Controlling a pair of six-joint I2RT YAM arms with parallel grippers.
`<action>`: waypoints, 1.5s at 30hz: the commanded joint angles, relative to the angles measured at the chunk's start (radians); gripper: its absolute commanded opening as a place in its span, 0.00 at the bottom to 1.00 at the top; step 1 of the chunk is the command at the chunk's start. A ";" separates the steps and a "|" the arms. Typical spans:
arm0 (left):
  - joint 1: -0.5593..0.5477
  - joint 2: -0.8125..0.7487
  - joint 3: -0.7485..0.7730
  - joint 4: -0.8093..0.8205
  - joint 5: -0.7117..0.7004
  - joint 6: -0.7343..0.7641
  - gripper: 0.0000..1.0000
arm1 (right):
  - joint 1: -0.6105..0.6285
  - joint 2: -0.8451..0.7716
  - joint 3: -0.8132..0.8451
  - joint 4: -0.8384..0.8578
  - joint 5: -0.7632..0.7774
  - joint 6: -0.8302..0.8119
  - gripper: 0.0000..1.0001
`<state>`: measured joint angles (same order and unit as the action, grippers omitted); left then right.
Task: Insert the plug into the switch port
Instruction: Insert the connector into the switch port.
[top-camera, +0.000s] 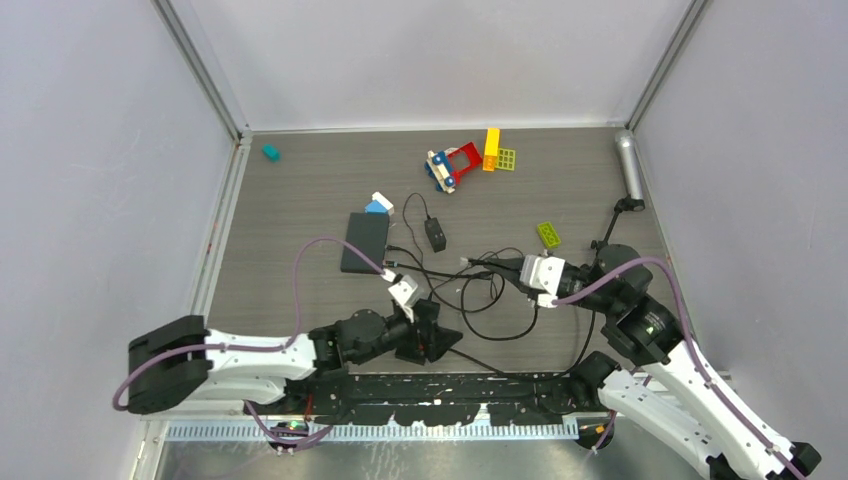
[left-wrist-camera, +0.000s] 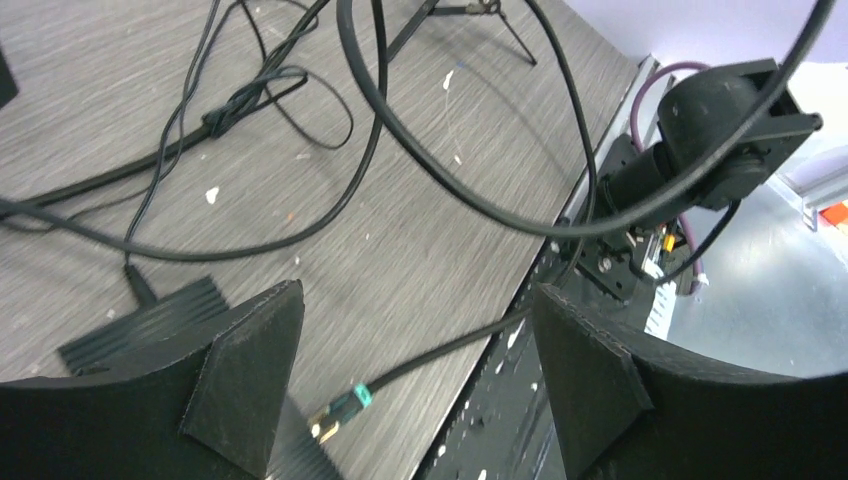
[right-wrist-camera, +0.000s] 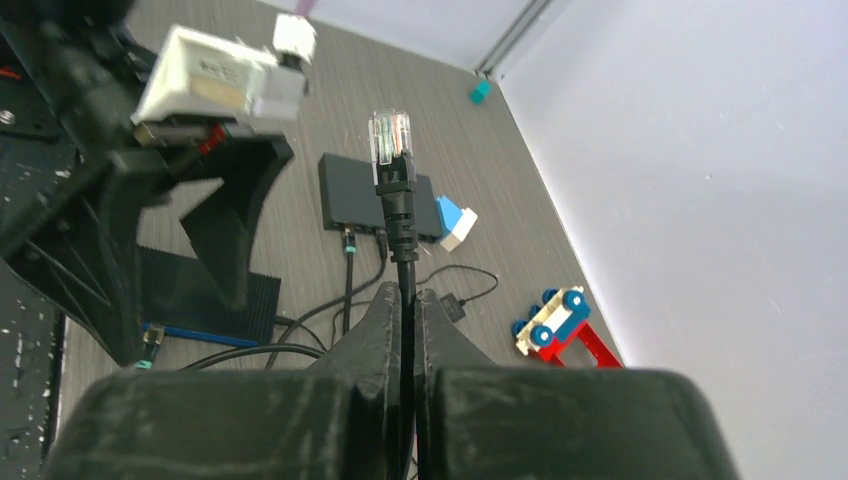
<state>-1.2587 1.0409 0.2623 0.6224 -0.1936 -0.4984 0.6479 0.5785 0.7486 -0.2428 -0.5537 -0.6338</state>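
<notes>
The switch (top-camera: 365, 241) is a flat black box lying left of centre; in the right wrist view the switch (right-wrist-camera: 375, 195) shows cables plugged into its near edge. The plug (right-wrist-camera: 390, 135) is a clear connector on a black cable, pointing toward the switch from a distance. My right gripper (right-wrist-camera: 408, 295) is shut on that cable just behind the plug's black boot. From above, the plug (top-camera: 466, 262) sticks out left of the right gripper (top-camera: 505, 268). My left gripper (left-wrist-camera: 420, 385) stands open low over the table's near edge, empty, with a teal-banded cable end (left-wrist-camera: 335, 410) lying between its fingers.
Loose black cables (top-camera: 480, 300) tangle between the arms. A ribbed black box (left-wrist-camera: 150, 325) lies by the left finger. A small black adapter (top-camera: 435, 234), a toy car (top-camera: 445, 170), a yellow brick (top-camera: 491, 148), a green brick (top-camera: 549, 234) and a silver cylinder (top-camera: 629, 165) sit farther back.
</notes>
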 joint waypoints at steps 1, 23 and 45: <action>-0.002 0.140 0.054 0.321 -0.023 -0.008 0.85 | 0.002 -0.048 -0.016 0.093 -0.082 0.081 0.01; 0.126 0.844 0.409 0.746 0.242 -0.196 0.82 | 0.020 -0.134 -0.189 0.185 -0.359 0.366 0.00; 0.260 0.942 0.571 0.608 0.414 -0.232 0.84 | 0.390 0.038 -0.386 0.320 0.159 0.515 0.00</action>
<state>-1.0286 1.9877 0.8539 1.2003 0.1699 -0.7300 1.0237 0.6018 0.3935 0.0071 -0.5274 -0.1993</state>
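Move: The switch, the near box with the blue edge, lies about 14 cm left of the right hand, 4 cm farther ahead and some 29 cm below; that hand already holds the plug. Down there too, another cable's end lies about 10 cm left and 1 cm ahead, the black box 26 cm left and 24 ahead, and the power adapter 11 left and 25 ahead. From the left hand the switch is about 8 cm ahead, 6 left and 13 below. Keeping its pinch on the cable just behind the plug, the right hand draws back about 10 cm, then sinks some 12 cm while easing left, bringing the plug closer to the switch; it rolls about 30 degrees, forward side down, and swings a little counter-clockwise. The left hand, open, goes about 16 cm right and 10 forward, away from over the switch, until the cable shows between its fingers. ##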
